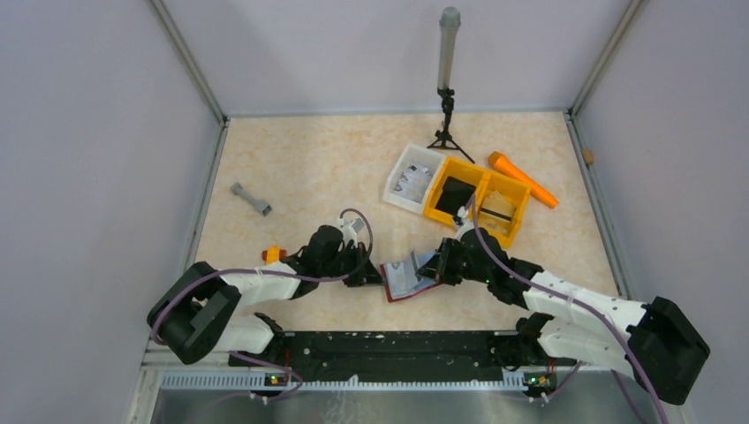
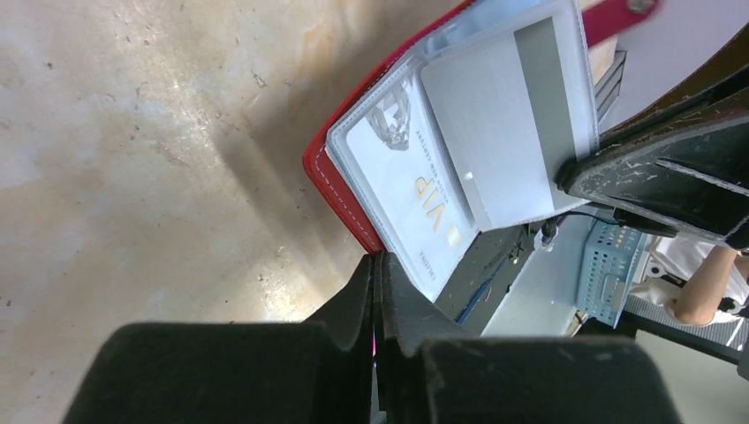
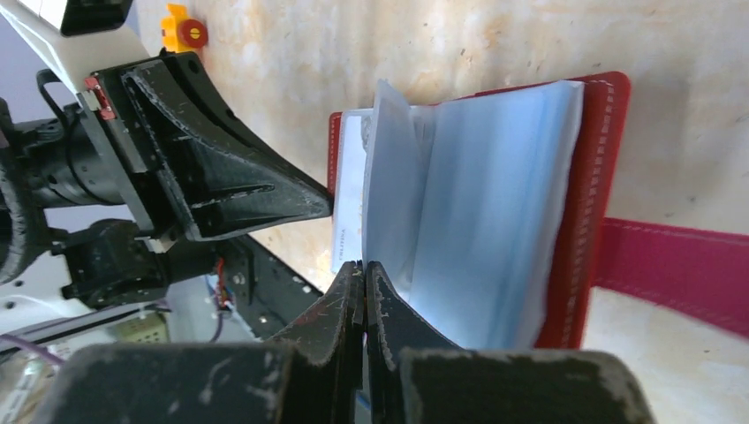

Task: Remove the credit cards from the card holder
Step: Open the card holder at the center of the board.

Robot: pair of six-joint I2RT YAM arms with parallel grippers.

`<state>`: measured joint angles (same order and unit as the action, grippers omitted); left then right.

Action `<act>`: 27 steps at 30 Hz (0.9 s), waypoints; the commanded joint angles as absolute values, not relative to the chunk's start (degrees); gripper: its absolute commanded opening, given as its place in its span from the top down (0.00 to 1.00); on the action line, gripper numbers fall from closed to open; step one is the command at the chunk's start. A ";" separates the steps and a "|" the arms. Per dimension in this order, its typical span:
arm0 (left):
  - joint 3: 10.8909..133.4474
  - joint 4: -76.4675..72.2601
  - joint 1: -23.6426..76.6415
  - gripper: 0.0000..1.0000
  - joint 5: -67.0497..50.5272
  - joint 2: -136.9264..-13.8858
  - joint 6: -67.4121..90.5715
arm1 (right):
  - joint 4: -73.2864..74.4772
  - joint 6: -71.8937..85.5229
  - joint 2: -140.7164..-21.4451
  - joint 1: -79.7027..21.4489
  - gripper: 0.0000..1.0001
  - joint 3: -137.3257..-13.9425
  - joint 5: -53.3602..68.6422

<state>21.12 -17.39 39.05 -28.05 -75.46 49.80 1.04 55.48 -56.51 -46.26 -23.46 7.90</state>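
Note:
The dark red card holder (image 1: 404, 281) lies open between my two grippers, its clear sleeves fanned out. In the left wrist view the red cover (image 2: 340, 190) frames a white credit card marked VIP (image 2: 415, 194) and a grey card (image 2: 495, 132), both inside sleeves. The left gripper (image 1: 378, 277) (image 2: 378, 258) is shut on the cover's edge. My right gripper (image 1: 433, 268) (image 3: 364, 265) is shut on the edge of a clear sleeve; whether a card sits in that pinch is hidden. The cover (image 3: 587, 203) and its snap tab (image 3: 680, 261) lie to the right.
A yellow-orange divided bin (image 1: 521, 190) and a white tray (image 1: 395, 181) stand behind the card holder. An orange tool (image 1: 521, 179) lies to their right and a small tripod (image 1: 448, 132) stands at the back. A grey piece (image 1: 251, 199) and a small orange block (image 1: 272, 254) lie on the left.

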 commanded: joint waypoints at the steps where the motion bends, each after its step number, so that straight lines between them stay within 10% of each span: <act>1: 22.15 -18.93 38.94 0.97 -27.82 -74.17 49.22 | -6.73 62.12 -56.44 -45.80 1.00 -23.31 13.29; 8: 22.26 -16.23 38.95 0.88 -26.54 -72.75 48.58 | -6.28 61.41 -55.31 -45.78 1.00 -23.44 11.81; 17: 25.64 1.94 38.94 0.53 -16.87 -59.98 44.66 | -8.67 58.04 -51.07 -45.80 1.00 -20.73 9.94; 27: 26.88 3.42 39.06 0.58 -20.20 -49.93 47.52 | -13.70 56.95 -48.25 -45.83 1.00 -19.06 10.19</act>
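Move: Off the left fingertips, which sit shut at the near left corner of the opened card holder, the holder's middle lies about 6 cm right and 2 cm ahead, roughly level in height. From the right hand, pinching its raised clear page, that middle is some 2 cm left, 1 cm back and 4 cm below. The yellow box stands about 23 cm right and 21 cm ahead of the left hand, the white tray 8 cm right and 27 cm ahead, both slightly lower. Letting go of the holder's red corner, the left hand dips slightly as its fingers begin to part, then rises about 7 cm and backs off some 3 cm to the left, opening to nearly half and tipping its fingers up by 10 degrees or so. Meanwhile the right hand keeps its pinch on the clear page and draws it up nearly 3 cm, rolling a little. ##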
